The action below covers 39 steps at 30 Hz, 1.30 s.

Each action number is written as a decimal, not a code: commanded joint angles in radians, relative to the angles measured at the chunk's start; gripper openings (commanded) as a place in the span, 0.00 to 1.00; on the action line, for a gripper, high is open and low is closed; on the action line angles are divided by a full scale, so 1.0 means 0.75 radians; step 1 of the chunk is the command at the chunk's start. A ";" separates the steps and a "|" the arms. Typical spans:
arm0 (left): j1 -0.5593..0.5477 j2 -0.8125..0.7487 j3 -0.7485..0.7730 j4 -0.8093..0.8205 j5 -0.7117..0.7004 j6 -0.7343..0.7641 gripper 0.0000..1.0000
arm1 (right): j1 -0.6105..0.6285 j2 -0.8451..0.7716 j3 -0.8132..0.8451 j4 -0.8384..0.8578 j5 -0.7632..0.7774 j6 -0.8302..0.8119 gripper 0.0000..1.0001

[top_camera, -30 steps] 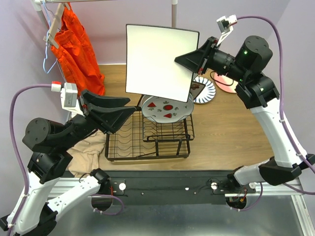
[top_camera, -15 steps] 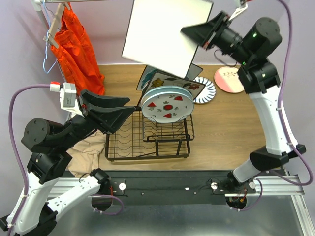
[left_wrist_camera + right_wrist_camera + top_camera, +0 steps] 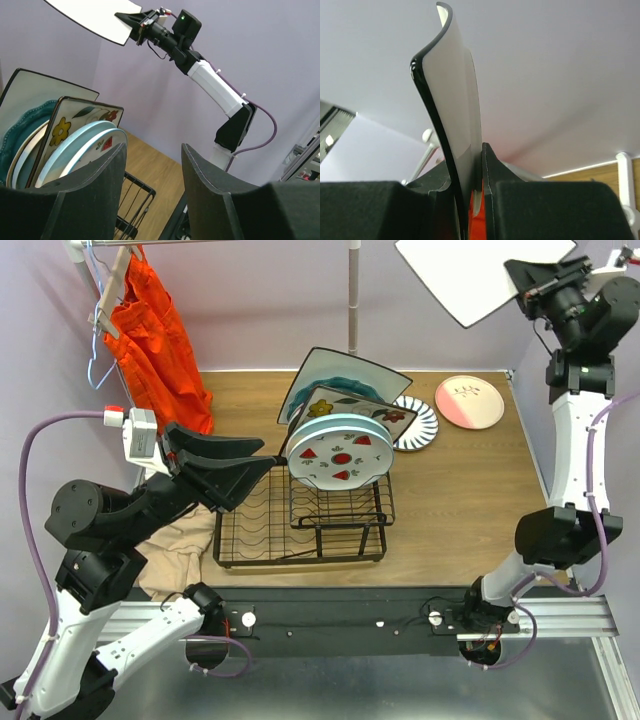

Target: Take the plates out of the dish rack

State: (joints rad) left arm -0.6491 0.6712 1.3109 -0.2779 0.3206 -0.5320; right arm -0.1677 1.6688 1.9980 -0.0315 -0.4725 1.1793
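High at the back right, my right gripper (image 3: 527, 285) is shut on the edge of a white square plate (image 3: 478, 275), held well above the table. In the right wrist view the plate (image 3: 457, 95) rises edge-on from between the shut jaws of the right gripper (image 3: 476, 167). The black wire dish rack (image 3: 300, 562) stands mid-table with several plates upright in its upper tier. Frontmost is a round red-fruit plate (image 3: 340, 458), then a flower-print square plate (image 3: 352, 405). My left gripper (image 3: 258, 466) is open and empty, just left of the fruit plate (image 3: 100, 145).
A cream-pink plate (image 3: 469, 401) and a dark-rimmed plate (image 3: 418, 426) lie on the table behind and to the right of the rack. An orange garment (image 3: 155, 335) hangs at the back left. Beige cloth (image 3: 175, 550) lies left of the rack. A metal pole (image 3: 353, 295) stands behind.
My right arm has carried the white square plate back and to the right, from above the back of the rack to high over the back right corner. The left arm has not moved.
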 commanded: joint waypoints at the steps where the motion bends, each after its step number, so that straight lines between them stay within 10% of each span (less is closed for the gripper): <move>1: 0.004 -0.003 -0.022 -0.006 -0.033 0.018 0.57 | -0.079 -0.232 -0.148 0.355 0.036 0.178 0.01; 26: 0.004 -0.005 -0.155 0.094 0.053 0.065 0.57 | -0.296 -0.854 -1.385 0.095 0.292 -0.190 0.01; 39: 0.004 -0.038 -0.218 0.125 0.084 0.059 0.57 | -0.421 -0.973 -1.651 -0.056 0.301 -0.429 0.01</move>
State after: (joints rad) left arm -0.6491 0.6571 1.1694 -0.2180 0.3477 -0.4942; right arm -0.4572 0.9833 0.7849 -0.1856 -0.2352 0.8936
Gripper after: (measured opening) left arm 0.568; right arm 0.242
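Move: The square white plate is already pinched in my right hand. It is bound for the clear tabletop about 13 cm back, 8 cm to the right and some 55 cm below that hand. The pink plate lies 20 cm farther out than this spot, the striped plate 17 cm out and 16 cm left of it. From my left hand the spot is about 22 cm ahead, 53 cm right and 52 cm down; the strawberry plate is roughly 18 cm ahead, 15 cm right and 35 cm down. I bring my right hand down about 33 cm, drawing back and to the right as it sinks towards the bare table in front of the pink plate. The fingers keep their pinch on the white plate's edge while the wrist tips them down some 35 degrees and swings clockwise. My empty, half-open left hand sinks a little beside the rack. ##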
